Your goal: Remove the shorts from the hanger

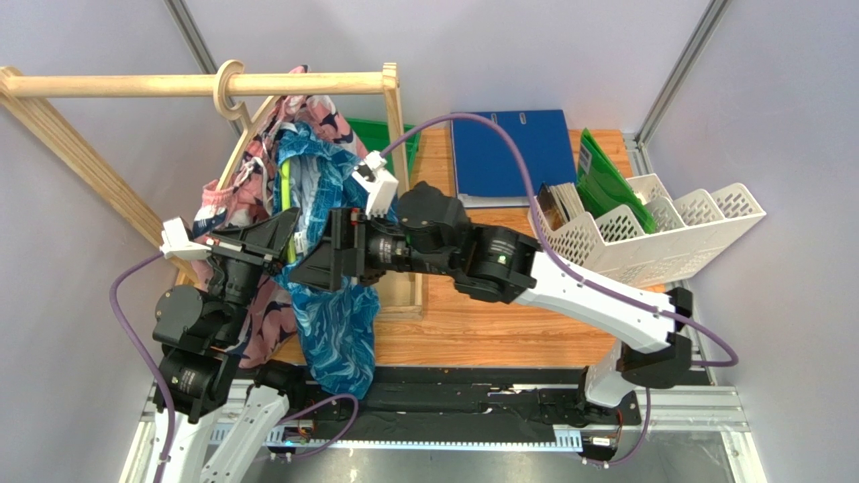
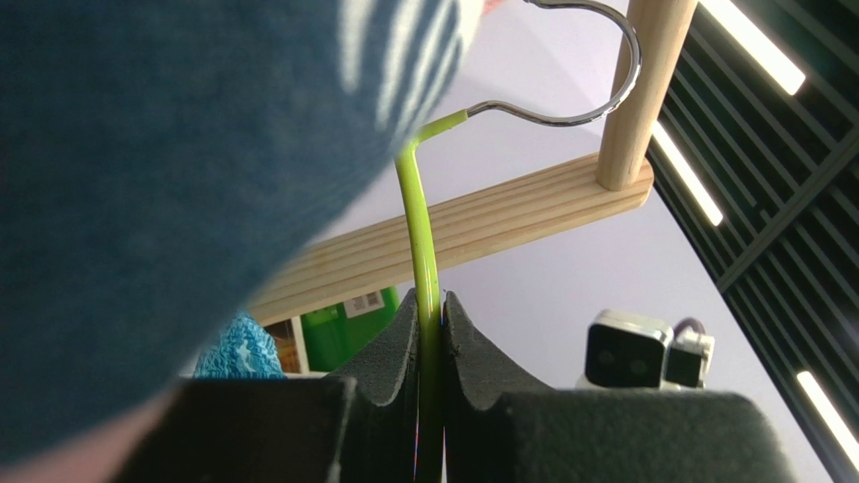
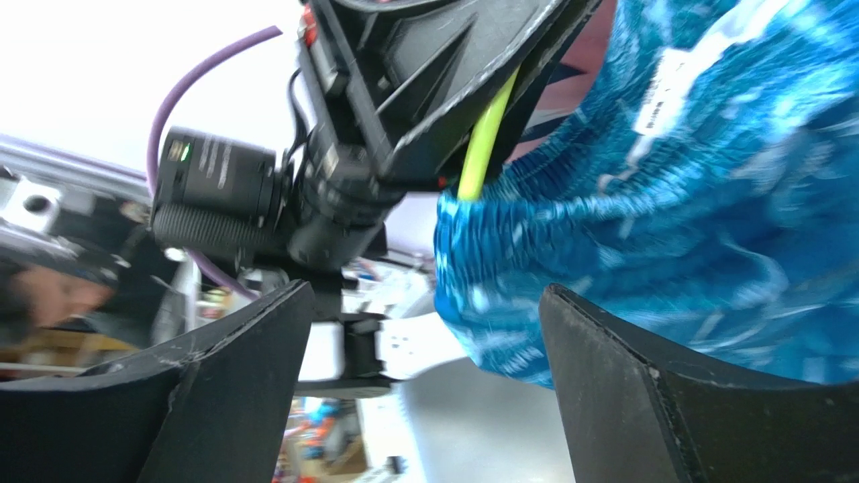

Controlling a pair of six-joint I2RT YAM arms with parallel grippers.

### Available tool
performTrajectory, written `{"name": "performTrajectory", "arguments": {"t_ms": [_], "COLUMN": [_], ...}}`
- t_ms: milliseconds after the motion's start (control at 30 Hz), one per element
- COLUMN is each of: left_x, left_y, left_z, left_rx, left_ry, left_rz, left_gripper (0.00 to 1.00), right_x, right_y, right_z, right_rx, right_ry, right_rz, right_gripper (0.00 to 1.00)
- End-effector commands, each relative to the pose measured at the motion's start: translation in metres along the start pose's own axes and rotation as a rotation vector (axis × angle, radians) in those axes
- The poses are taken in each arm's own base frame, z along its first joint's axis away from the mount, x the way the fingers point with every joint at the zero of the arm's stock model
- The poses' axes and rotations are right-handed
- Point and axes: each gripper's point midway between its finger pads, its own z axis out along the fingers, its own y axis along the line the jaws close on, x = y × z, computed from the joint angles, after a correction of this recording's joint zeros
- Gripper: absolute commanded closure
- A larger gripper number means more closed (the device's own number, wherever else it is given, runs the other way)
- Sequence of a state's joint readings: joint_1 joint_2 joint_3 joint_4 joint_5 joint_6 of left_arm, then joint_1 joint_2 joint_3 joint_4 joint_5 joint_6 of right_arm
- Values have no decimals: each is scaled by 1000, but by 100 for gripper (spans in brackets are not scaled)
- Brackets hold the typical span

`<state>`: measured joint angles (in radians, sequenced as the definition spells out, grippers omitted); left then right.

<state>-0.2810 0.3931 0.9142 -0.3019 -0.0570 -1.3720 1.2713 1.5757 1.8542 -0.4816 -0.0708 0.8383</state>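
Note:
The blue-teal shorts (image 1: 335,322) hang from a lime-green hanger (image 1: 289,196) beside the pink shorts (image 1: 224,198) under the wooden rail. My left gripper (image 1: 285,233) is shut on the green hanger bar (image 2: 421,252); its metal hook (image 2: 580,113) curves beside the wooden post (image 2: 645,81). Dark blurred fabric (image 2: 151,201) covers the left of that view. My right gripper (image 1: 321,257) is open, its jaws wide apart, right in front of the blue-teal shorts (image 3: 696,201), with one fingertip (image 3: 605,352) against the cloth. The hanger (image 3: 484,141) and my left gripper (image 3: 423,91) show behind it.
A wooden clothes rack (image 1: 202,85) stands at the back left on the wooden table (image 1: 484,322). A blue binder (image 1: 509,151), a green folder (image 1: 605,166) and a white slotted file rack (image 1: 655,226) lie to the right.

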Motion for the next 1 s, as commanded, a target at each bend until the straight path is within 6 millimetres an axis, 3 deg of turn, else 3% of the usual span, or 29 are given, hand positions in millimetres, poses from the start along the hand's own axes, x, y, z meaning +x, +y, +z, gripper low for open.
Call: {"name": "performTrajectory", "arguments": {"t_ms": [0,67,167,500,967], "left_x": [-9,-10,-13,-3,-1], "left_y": [-28,-26,-26,-14,-29], "left_z": [-11,-14,-19,-9,-8], "left_rx": [116,105,107,94,148], "left_ry": [-35,-41,-58,-14,3], "left_rz": [79,107,129,109,132], "left_gripper": [100,100,100,100,100], "right_x": [0,1,5,-6,-3], "right_y": [17,11,-1,-12,-4], "right_z": [19,25,28,17,20], "right_rx": [-61,-41,-3,48,15], "right_ry": [35,32,23,-50,-12], "right_rz": [206,226,220,202,183], "right_gripper": [16,28,35,38,53]}}
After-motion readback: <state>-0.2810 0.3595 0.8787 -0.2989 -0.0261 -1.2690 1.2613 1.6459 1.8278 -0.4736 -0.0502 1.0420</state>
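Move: The near end of the blue shorts' waistband, still on the green hanger, is about 5 cm to the left of my right hand, 2 cm ahead and 3 cm below. The green hanger arm where my left fingers grip it is some 7 cm ahead, 6 cm left and 1 cm up; the pink shorts hang about 14 cm left, 5 cm ahead and 10 cm lower. From my left hand, that waistband end is roughly 5 cm back, 1 cm right and 4 cm down. My right hand dips about 4 cm and slides left 2 to 3 cm onto the near end of the blue waistband, rolling some 10 degrees so its forward side drops, then easing slightly up and back right while its wide-open fingers close to about half around the cloth. My left hand keeps its pinch on the green hanger, sinking about 1.5 cm with a slight roll. ##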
